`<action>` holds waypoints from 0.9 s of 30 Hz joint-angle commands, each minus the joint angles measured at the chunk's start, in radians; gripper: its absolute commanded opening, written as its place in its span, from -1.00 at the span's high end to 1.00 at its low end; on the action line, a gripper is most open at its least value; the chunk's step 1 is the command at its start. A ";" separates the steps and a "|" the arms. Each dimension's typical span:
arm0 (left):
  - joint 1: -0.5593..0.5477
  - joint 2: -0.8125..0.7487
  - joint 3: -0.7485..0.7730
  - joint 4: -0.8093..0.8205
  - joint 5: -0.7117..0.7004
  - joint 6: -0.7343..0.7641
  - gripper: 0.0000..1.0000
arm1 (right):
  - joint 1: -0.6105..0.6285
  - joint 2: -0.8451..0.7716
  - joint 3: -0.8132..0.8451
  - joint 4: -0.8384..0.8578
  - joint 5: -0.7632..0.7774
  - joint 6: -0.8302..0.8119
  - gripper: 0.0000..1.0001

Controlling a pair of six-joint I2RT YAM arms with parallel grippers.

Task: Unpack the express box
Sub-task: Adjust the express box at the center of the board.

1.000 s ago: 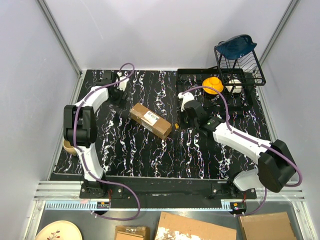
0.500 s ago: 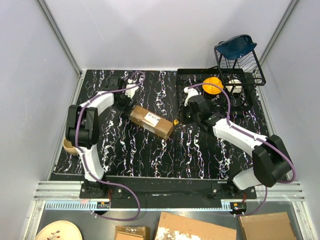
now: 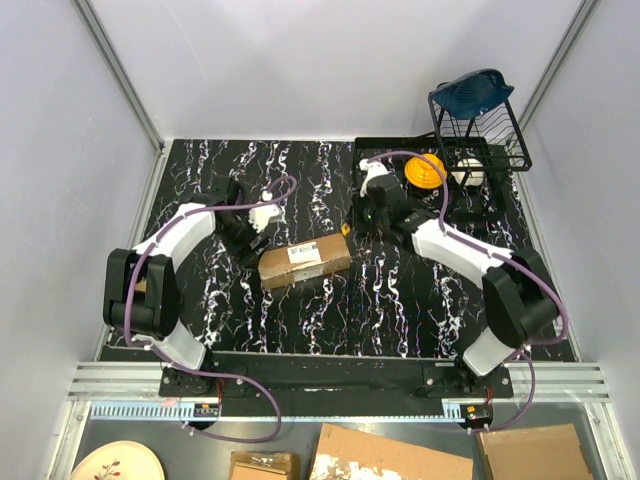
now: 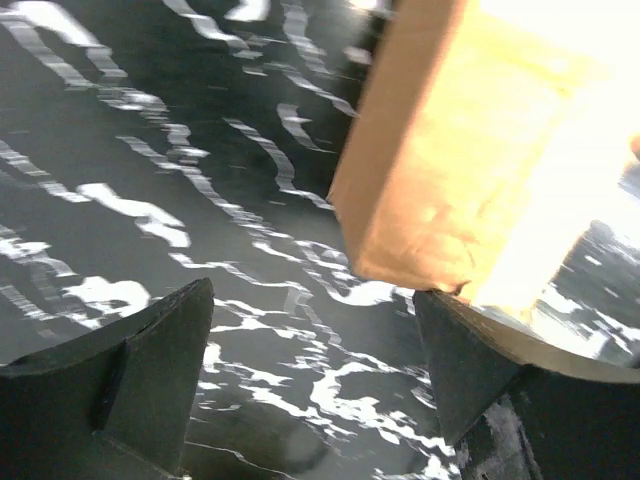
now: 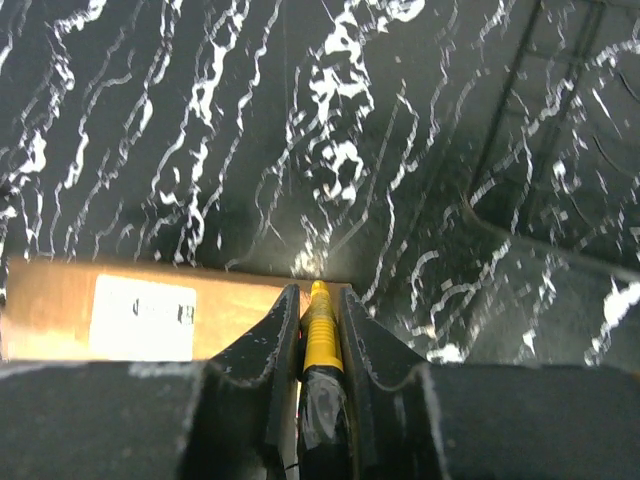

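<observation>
The express box (image 3: pixel 305 262), a brown carton with a white label (image 3: pixel 304 254), lies almost crosswise in the middle of the marbled black table (image 3: pixel 400 310). My left gripper (image 3: pixel 250 236) stands open at the box's left end. In the left wrist view the box (image 4: pixel 450 150) fills the upper right, its lower corner touching my right finger (image 4: pixel 480 360), and only table shows between the fingers. My right gripper (image 3: pixel 352 226) is shut on a yellow-and-black utility knife (image 5: pixel 320 335), whose tip sits over the right end of the box (image 5: pixel 60 310).
A black wire rack (image 3: pixel 480 130) stands at the back right, with a blue item (image 3: pixel 470 92) on top and an orange object (image 3: pixel 425 170) in the tray beside it. Torn cardboard pieces (image 3: pixel 390 458) and a plate (image 3: pixel 115 463) lie below the table's near edge.
The box has swung from diagonal to nearly crosswise and slid nearer. My left gripper came from the back corner to the box's left end. My right gripper moved back and left with the knife.
</observation>
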 commanded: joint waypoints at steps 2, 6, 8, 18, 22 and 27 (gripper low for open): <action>-0.080 -0.093 -0.049 -0.179 0.236 0.133 -0.68 | 0.018 0.129 0.147 0.140 -0.155 0.046 1.00; -0.114 -0.124 -0.075 -0.237 0.288 0.153 -0.68 | 0.018 0.221 0.283 0.149 -0.209 0.064 1.00; -0.134 -0.124 -0.080 -0.256 0.335 0.153 -0.68 | 0.018 0.263 0.335 0.119 -0.206 0.049 1.00; -0.112 -0.136 -0.019 -0.400 0.403 0.206 -0.69 | -0.028 0.077 0.301 -0.105 0.030 -0.121 1.00; -0.082 -0.164 0.024 -0.429 0.383 0.223 -0.69 | -0.030 -0.027 0.189 -0.159 0.019 -0.069 1.00; -0.071 -0.142 -0.025 -0.172 0.114 0.069 -0.61 | -0.027 -0.035 0.098 -0.154 -0.079 0.006 1.00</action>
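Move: The express box lies slantwise between the hands, its middle about 13 cm to the left hand's right, 1 cm back and 2 cm lower; its left end is only some 3 cm to that hand's right and 2 cm back. From the right hand, gripping the utility knife, the box's middle is roughly 11 cm left, 8 cm back and 8 cm lower. The orange bowl stands about 16 cm right of this hand, 13 cm farther out and 7 cm lower. With its right-hand finger already against the box's left end, the open left hand draws back about 12 cm and some 6 cm right, turning clockwise and tilting its fingertips back, then lifts about 4 cm and eases forward, clear of the box. The right hand, still gripping the knife, sweeps forward and left about 9 cm past the box's right end, then rises and comes back to end some 5 cm above its start. ##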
